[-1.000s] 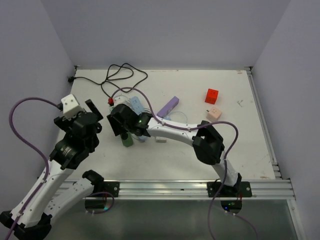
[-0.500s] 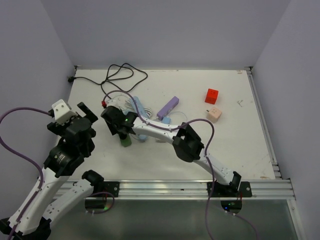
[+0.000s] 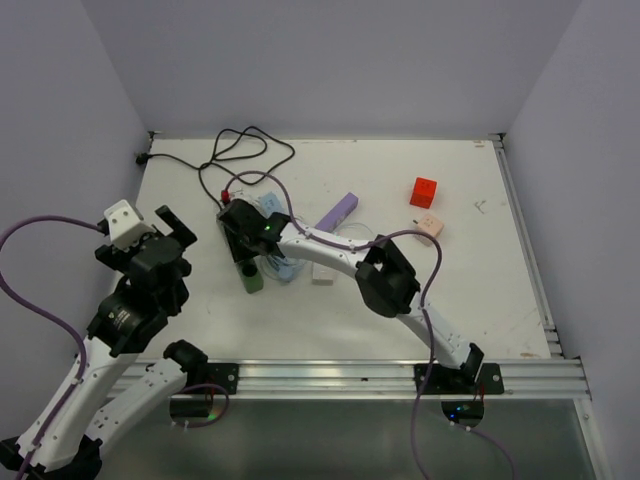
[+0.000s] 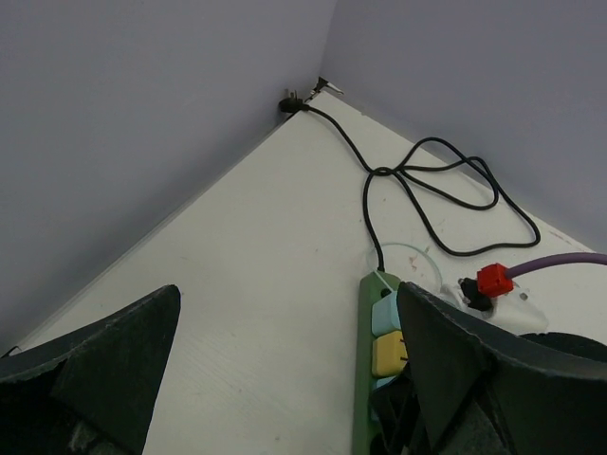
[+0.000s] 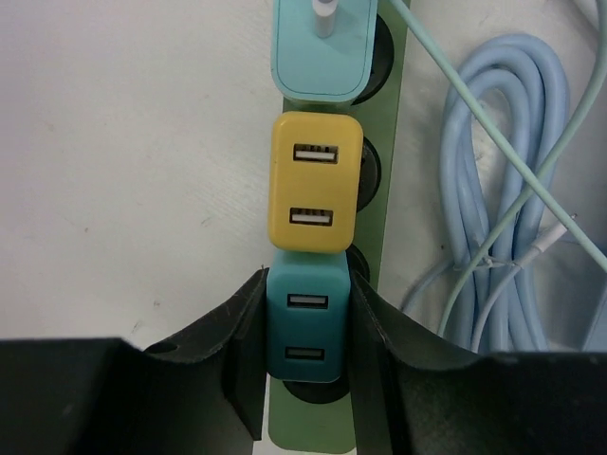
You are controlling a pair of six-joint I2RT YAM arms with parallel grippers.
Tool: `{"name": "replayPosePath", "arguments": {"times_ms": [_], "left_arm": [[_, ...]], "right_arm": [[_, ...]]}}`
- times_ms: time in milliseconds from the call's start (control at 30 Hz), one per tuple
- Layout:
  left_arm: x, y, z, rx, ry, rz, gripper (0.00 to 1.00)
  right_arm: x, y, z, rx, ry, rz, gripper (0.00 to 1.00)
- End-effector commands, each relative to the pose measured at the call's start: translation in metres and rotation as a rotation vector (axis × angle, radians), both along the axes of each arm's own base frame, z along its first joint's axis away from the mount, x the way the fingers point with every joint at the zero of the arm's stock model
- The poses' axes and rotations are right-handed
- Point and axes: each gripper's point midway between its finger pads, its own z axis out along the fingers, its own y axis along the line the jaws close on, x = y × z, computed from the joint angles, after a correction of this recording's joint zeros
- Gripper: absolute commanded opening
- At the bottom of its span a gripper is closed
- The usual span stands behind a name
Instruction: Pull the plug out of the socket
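A green power strip, the socket [image 5: 387, 123], lies on the white table with three plugs in a row. They are light blue [image 5: 322, 47], yellow [image 5: 315, 185] and teal [image 5: 305, 327]. My right gripper [image 5: 306, 296] is over the strip's near end, and its black fingers [image 5: 242, 341] press on both sides of the teal plug. In the top view that gripper [image 3: 250, 258] covers most of the strip [image 3: 254, 283]. My left gripper [image 4: 285, 379] hangs open and empty to the left of the strip [image 4: 364, 389], over bare table.
A coiled light blue cable [image 5: 512, 190] lies right beside the strip. A black cord [image 3: 240, 150] loops at the back left. A purple bar [image 3: 337, 211], a red cube [image 3: 424, 191], a pink cube [image 3: 429, 227] and a white charger [image 3: 322, 274] lie to the right.
My right gripper's jaws have narrowed onto the teal plug, and its arm has shifted over the strip. My left arm shifted slightly to the left and is still moving.
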Motion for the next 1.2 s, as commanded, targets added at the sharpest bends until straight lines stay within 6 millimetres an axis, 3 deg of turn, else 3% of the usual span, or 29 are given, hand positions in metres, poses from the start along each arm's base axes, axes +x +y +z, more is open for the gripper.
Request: {"name": "replayPosePath", "arguments": {"times_ms": [0,33,200,333,400,600,933,1000,1167], "left_arm": [[0.005,-0.004,0.005,-0.014,-0.028,-0.016,1.00],[0.008,-0.009,0.003,-0.011,-0.017,-0.040,1.00],[0.028,-0.037,-0.006,0.015,0.042,-0.187,1.00],[0.044,-0.092,-0.017,-0.091,0.157,-0.419,1.00],[0.043,-0.105,-0.021,-0.131,0.179,-0.479,1.00],[0.027,-0.125,-0.052,-0.221,0.299,-0.568,1.00],[0.006,-0.140,-0.126,-0.326,0.461,-0.604,0.99],[0.004,-0.141,-0.143,-0.328,0.500,-0.597,0.98],[0.012,-0.146,-0.157,-0.336,0.512,-0.590,0.97]], "right_arm": [[-0.004,0.000,0.033,0.228,0.169,0.021,0.10],[0.008,0.004,0.059,0.333,0.160,0.031,0.09],[0.008,0.002,0.100,0.516,0.212,0.109,0.08],[0.011,-0.006,0.127,0.628,0.197,0.151,0.09],[0.009,-0.009,0.142,0.676,0.195,0.161,0.09],[0.018,-0.020,0.151,0.739,0.158,0.170,0.09],[0.022,-0.021,0.153,0.817,0.165,0.154,0.06],[0.019,-0.022,0.156,0.824,0.171,0.164,0.06],[0.011,-0.028,0.171,0.868,0.169,0.166,0.05]]}}
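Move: The teal plug is already between the right hand's fingers, still in the green socket strip. From that hand, the yellow plug sits about 4 cm ahead and 1 cm left, the strip's near end some 7 cm back and 3 cm right, and the coiled pale-blue cable about 10 cm right, level with it. From the left hand, that near end lies roughly 16 cm right, 2 cm ahead and 27 cm below; the teal plug is 13 cm right, 9 cm ahead, 23 cm below. Keeping its pinch on the teal plug, the right hand rises about 5 cm and shifts some 4 cm right, rolling its left side up by roughly 35 degrees. The wide-open left hand swings right and a little forward, then draws back and sinks about 16 cm towards the strip's near end, turning clockwise and tipping its fingers down, without reaching it. ##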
